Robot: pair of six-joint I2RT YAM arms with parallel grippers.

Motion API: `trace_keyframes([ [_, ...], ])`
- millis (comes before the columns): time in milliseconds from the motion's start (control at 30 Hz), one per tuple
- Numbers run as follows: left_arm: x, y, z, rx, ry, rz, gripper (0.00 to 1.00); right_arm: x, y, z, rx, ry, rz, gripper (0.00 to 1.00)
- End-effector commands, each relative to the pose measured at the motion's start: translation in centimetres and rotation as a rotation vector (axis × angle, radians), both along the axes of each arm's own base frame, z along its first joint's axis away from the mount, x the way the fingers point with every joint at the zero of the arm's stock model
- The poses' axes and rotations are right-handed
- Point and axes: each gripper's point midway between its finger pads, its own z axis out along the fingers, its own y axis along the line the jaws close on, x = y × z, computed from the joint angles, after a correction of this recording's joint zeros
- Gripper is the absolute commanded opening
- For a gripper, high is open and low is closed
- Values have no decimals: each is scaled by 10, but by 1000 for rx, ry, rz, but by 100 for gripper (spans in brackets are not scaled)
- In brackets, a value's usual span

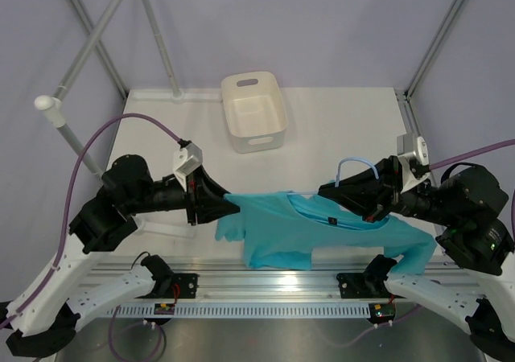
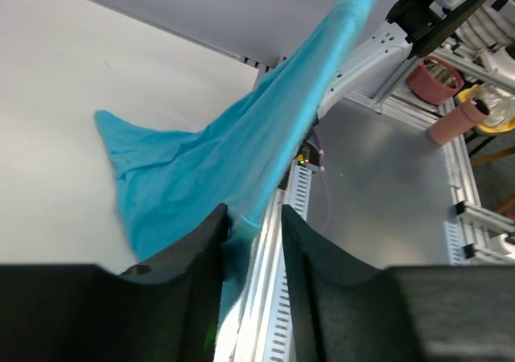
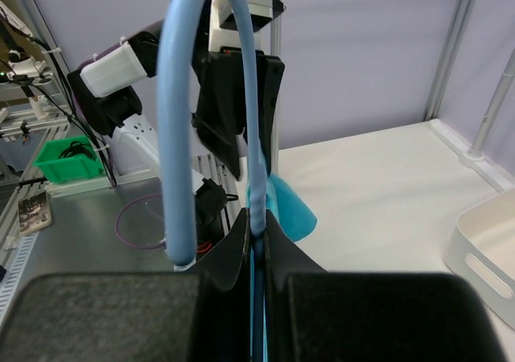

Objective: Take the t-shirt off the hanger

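The teal t-shirt [image 1: 294, 225] hangs stretched between my two grippers, high over the table. My left gripper [image 1: 231, 206] is partly open around its left shoulder end. In the left wrist view the fabric [image 2: 241, 153] runs taut from between my fingers [image 2: 253, 215] up towards the right arm. My right gripper [image 1: 342, 193] is shut on the light-blue wire hanger [image 1: 358, 167]. In the right wrist view the wire [image 3: 177, 137] is pinched between the fingertips [image 3: 257, 221], its hook curving overhead. A teal corner [image 3: 288, 209] shows just beyond. Most of the hanger is hidden inside the shirt.
A white tub [image 1: 254, 111] stands at the back middle of the table and shows at the right edge of the right wrist view [image 3: 492, 249]. Grey rack poles [image 1: 96, 40] cross at the back left. An aluminium rail [image 1: 265, 277] runs along the front edge.
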Motion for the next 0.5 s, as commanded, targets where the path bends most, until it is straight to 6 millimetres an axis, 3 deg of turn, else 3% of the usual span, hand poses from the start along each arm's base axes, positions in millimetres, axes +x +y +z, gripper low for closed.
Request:
trace_keyframes([
  [0,2,-8,-8,9,11,-28,13,1,-5,21,74,-31,-31,0],
  [33,6,-8,-11,17,19,-8,0,3,-6,23,83,-31,-41,0],
  [167,43,4,-22,54,26,236,0,17,-15,23,95,-18,-145,0],
  [300,76,26,-30,84,70,488,0,27,-48,30,130,-46,-318,0],
  [467,114,57,-44,170,171,811,0,20,-74,27,144,-48,-397,0],
])
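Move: The blue t-shirt's shoulder end sits right between the left hand's part-closed fingers, about 1 cm to their right. The hanger's bare arm at the collar is some 16 cm right of that hand, 3 ahead and 5 higher; the white basket is about 28 ahead, 5 right and 30 below. From the right hand, already gripping the hanger, the shoulder end lies some 22 cm left, 4 back, 9 below; the hook is about 7 right, 5 ahead, 4 above. The t-shirt's shoulder end is pinched as the left fingers finish closing and dip slightly, then carried about 5 cm forward while that hand turns nearly 20 degrees counter-clockwise. The right hand keeps its shut grip on the hanger and goes forward and right, sinking a little, away from the pinched shoulder and turning some 15 degrees clockwise. ##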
